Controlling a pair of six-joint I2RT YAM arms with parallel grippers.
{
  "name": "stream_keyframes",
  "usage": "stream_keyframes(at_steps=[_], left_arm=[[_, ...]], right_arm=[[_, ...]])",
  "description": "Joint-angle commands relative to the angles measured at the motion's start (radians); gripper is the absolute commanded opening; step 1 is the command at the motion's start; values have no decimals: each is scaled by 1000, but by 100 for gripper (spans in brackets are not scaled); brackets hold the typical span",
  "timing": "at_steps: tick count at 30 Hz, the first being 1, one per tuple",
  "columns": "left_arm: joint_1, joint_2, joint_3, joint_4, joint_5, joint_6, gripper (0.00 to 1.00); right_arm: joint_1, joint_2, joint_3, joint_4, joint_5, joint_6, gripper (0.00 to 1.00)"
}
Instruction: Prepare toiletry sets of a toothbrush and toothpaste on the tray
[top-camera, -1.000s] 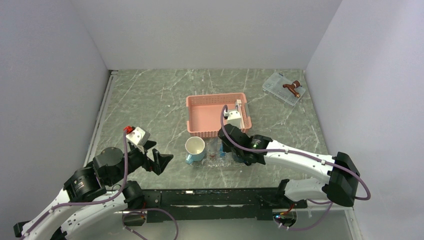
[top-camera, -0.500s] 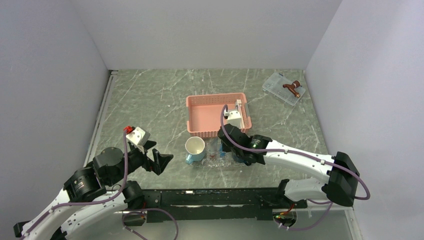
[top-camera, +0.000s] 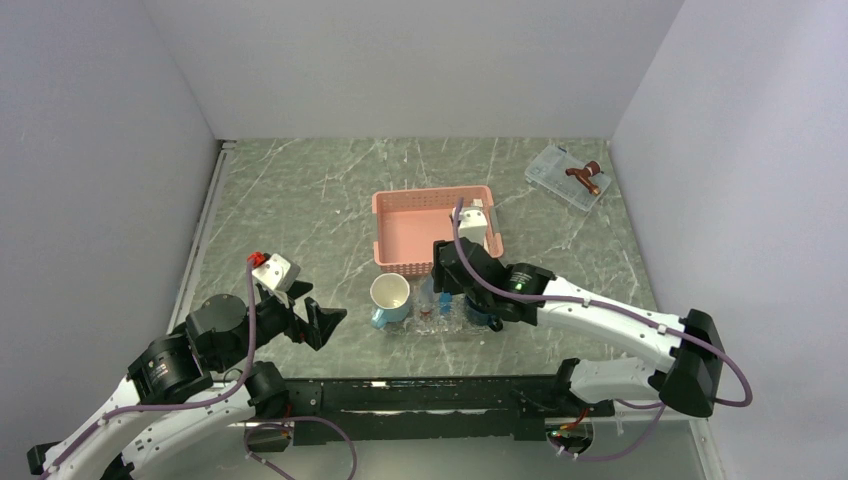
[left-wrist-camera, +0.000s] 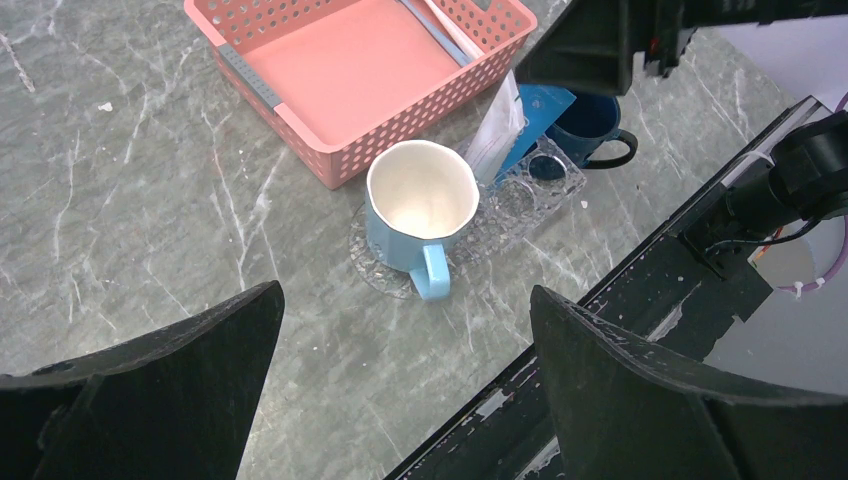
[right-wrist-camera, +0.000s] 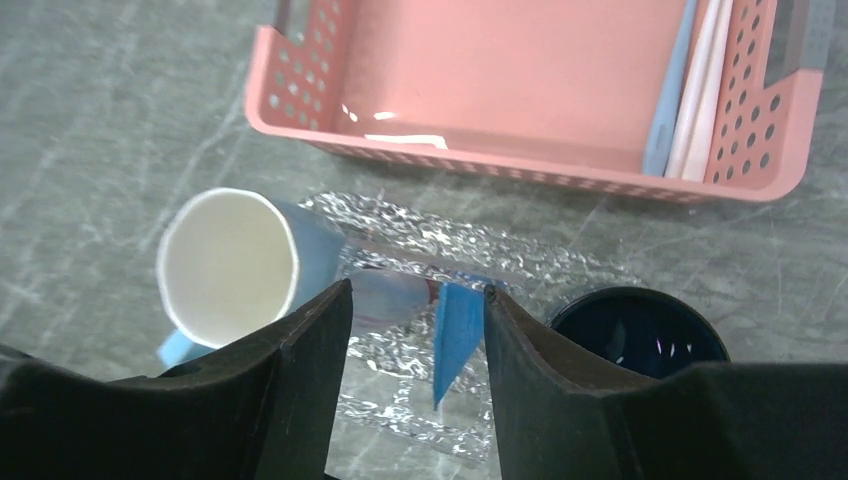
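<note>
My right gripper (top-camera: 450, 285) is open and hangs over the clear textured tray (right-wrist-camera: 420, 250). A blue toothpaste tube (right-wrist-camera: 455, 335) stands tilted on the tray between the spread fingers, its top edge next to the right finger. A whitish packet with a red mark (right-wrist-camera: 390, 295) lies beside it. In the left wrist view both lean up under the right gripper, the tube (left-wrist-camera: 545, 110) and the packet (left-wrist-camera: 495, 135). Whitish toothbrushes (right-wrist-camera: 700, 80) lie at the right end of the pink basket (right-wrist-camera: 500, 60). My left gripper (top-camera: 310, 320) is open and empty, near the table's front edge.
A light blue mug (top-camera: 390, 295) stands on the tray's left end, and a dark blue mug (top-camera: 482, 318) at its right end. A small clear box (top-camera: 560, 178) with a brown object on it sits at the back right. The black rail runs along the front.
My right gripper has lifted and shifted a little toward the basket, with the jaws apart over the tray. The left arm has not moved.
</note>
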Motion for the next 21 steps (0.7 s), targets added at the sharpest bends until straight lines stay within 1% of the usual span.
stream_keyframes(at_steps=[1,4,7,13,21], left_arm=[[4,17,4,13,-5,6,99],[4,15,4,13,-5,6,99],[4,14,4,13,-5,5,99],[4,20,3,15,-1,7,99],[8,29,3,18,7,10,99]], right_arm=[[-8,-62,96,1,43,-31,55],[-34,-45,150,-40,60,-57,55],[-77,-23,191,-69,43,-87,55],[-193,28,239,-75,-13,-158,56],[-329,169,267,-49,-82,-228,56]])
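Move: The toothbrushes lie in the basket about 9 cm ahead of the right hand, 8 cm to its right and 12 cm below; the basket's middle is 9 cm ahead and 1 cm left. The blue toothpaste stands 3 cm back and 1 cm right, its middle 8 cm below; the navy mug is 6 cm back and 9 cm right. From the left hand the toothbrushes are some 14 cm ahead and 32 cm right, 21 cm below. Half open, the right hand rises about 7 cm off the toothpaste, then swings forward-right over the basket, sinking again. ##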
